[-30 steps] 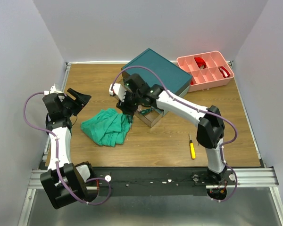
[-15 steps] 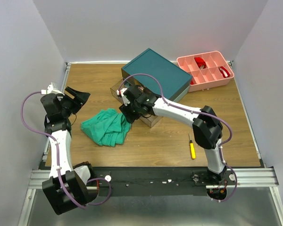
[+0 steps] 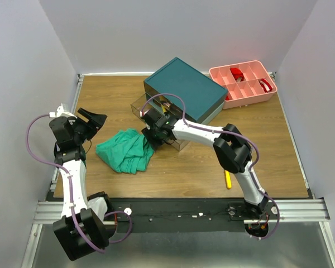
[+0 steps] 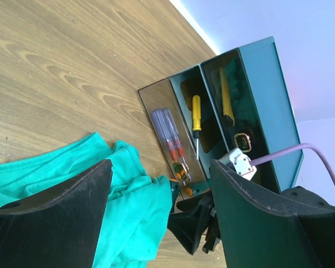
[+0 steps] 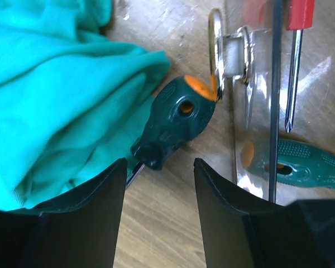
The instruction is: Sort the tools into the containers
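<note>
A green screwdriver with an orange cap (image 5: 176,120) lies on the table, its shaft under the green cloth's edge and its cap against a clear drawer's front. My right gripper (image 5: 156,223) is open just above it and shows in the top view (image 3: 152,137). The dark teal box (image 3: 184,89) has clear drawers (image 3: 178,140) pulled out. They hold red-and-blue screwdrivers (image 4: 170,134), yellow ones (image 4: 196,109) and a green-orange one (image 5: 301,162). A yellow screwdriver (image 3: 228,177) lies loose on the table. My left gripper (image 3: 92,119) is open and empty, left of the cloth.
A crumpled green cloth (image 3: 125,149) lies left of the drawers. A pink divided tray (image 3: 243,82) with red items stands at the back right. The drawer front has a metal handle (image 5: 223,50). White walls close in the table.
My right arm has folded in, and its gripper has moved down and slightly right to the drawer front beside the cloth. My left arm has shifted a little.
</note>
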{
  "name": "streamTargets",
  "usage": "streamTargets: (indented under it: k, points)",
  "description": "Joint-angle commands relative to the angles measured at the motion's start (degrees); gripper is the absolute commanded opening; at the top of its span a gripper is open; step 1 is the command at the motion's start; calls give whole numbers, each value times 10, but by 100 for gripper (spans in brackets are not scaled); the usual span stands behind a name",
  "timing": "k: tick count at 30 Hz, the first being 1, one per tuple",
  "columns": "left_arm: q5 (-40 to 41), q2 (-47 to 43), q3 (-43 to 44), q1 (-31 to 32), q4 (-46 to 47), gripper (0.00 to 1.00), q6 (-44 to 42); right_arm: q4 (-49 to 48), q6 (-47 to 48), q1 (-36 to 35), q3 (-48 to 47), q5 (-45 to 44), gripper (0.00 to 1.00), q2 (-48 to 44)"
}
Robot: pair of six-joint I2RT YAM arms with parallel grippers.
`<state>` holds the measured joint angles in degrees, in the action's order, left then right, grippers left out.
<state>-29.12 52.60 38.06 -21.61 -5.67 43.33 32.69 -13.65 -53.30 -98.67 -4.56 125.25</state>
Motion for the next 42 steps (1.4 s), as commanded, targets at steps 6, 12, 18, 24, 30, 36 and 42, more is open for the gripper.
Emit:
streamTargets:
  k: [6, 12, 18, 24, 30, 36, 42]
  points:
    - [7, 0, -8, -8, 11, 80, -3, 1, -17, -4, -30, -54, 36, 44]
    - [3, 9, -4, -8, 12, 80, 0, 9, -10, -8, 11, -55, 9, 5]
    - [-6, 10, -1, -7, 15, 80, 6, 11, 21, -8, 45, -34, 1, -98]
    - [-10, 13, -2, -5, 17, 80, 4, -8, 64, -8, 74, 6, 1, -175]
    - [-10, 21, 5, -3, 15, 80, 3, -28, 107, -3, 84, 10, 1, -210]
    - [-8, 22, 13, -3, 4, 80, -2, -40, 128, 27, 76, -5, 1, -186]
    - [-6, 14, 12, -3, -11, 80, -10, -65, 155, 56, 59, -36, 6, -150]
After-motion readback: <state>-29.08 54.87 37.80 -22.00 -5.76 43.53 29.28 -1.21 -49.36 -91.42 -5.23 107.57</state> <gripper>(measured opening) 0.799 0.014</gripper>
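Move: The dark green screwdriver lies right under the right gripper, its middle about 1 cm ahead and 2 cm lower, handle pointing forward between the open fingers. The open drawer's middle is roughly 8 cm ahead and 4 cm right. Inside it, a second green screwdriver lies 5 cm ahead and 7 cm right, the blue-red screwdrivers about 9 cm straight ahead. The green cloth is centred 10 cm left and 3 cm back. From the left hand the dark green screwdriver is some 19 cm right, 3 cm back, 20 cm below. Ease the right gripper down and forward about 1 cm and pinch the dark green screwdriver by its shaft, just below the handle. Draw it a little back and right, lift it nearly 15 cm while the fingertips tip up and forward some 15 degrees, then swing forward and right over the open drawer, starting to sink. ##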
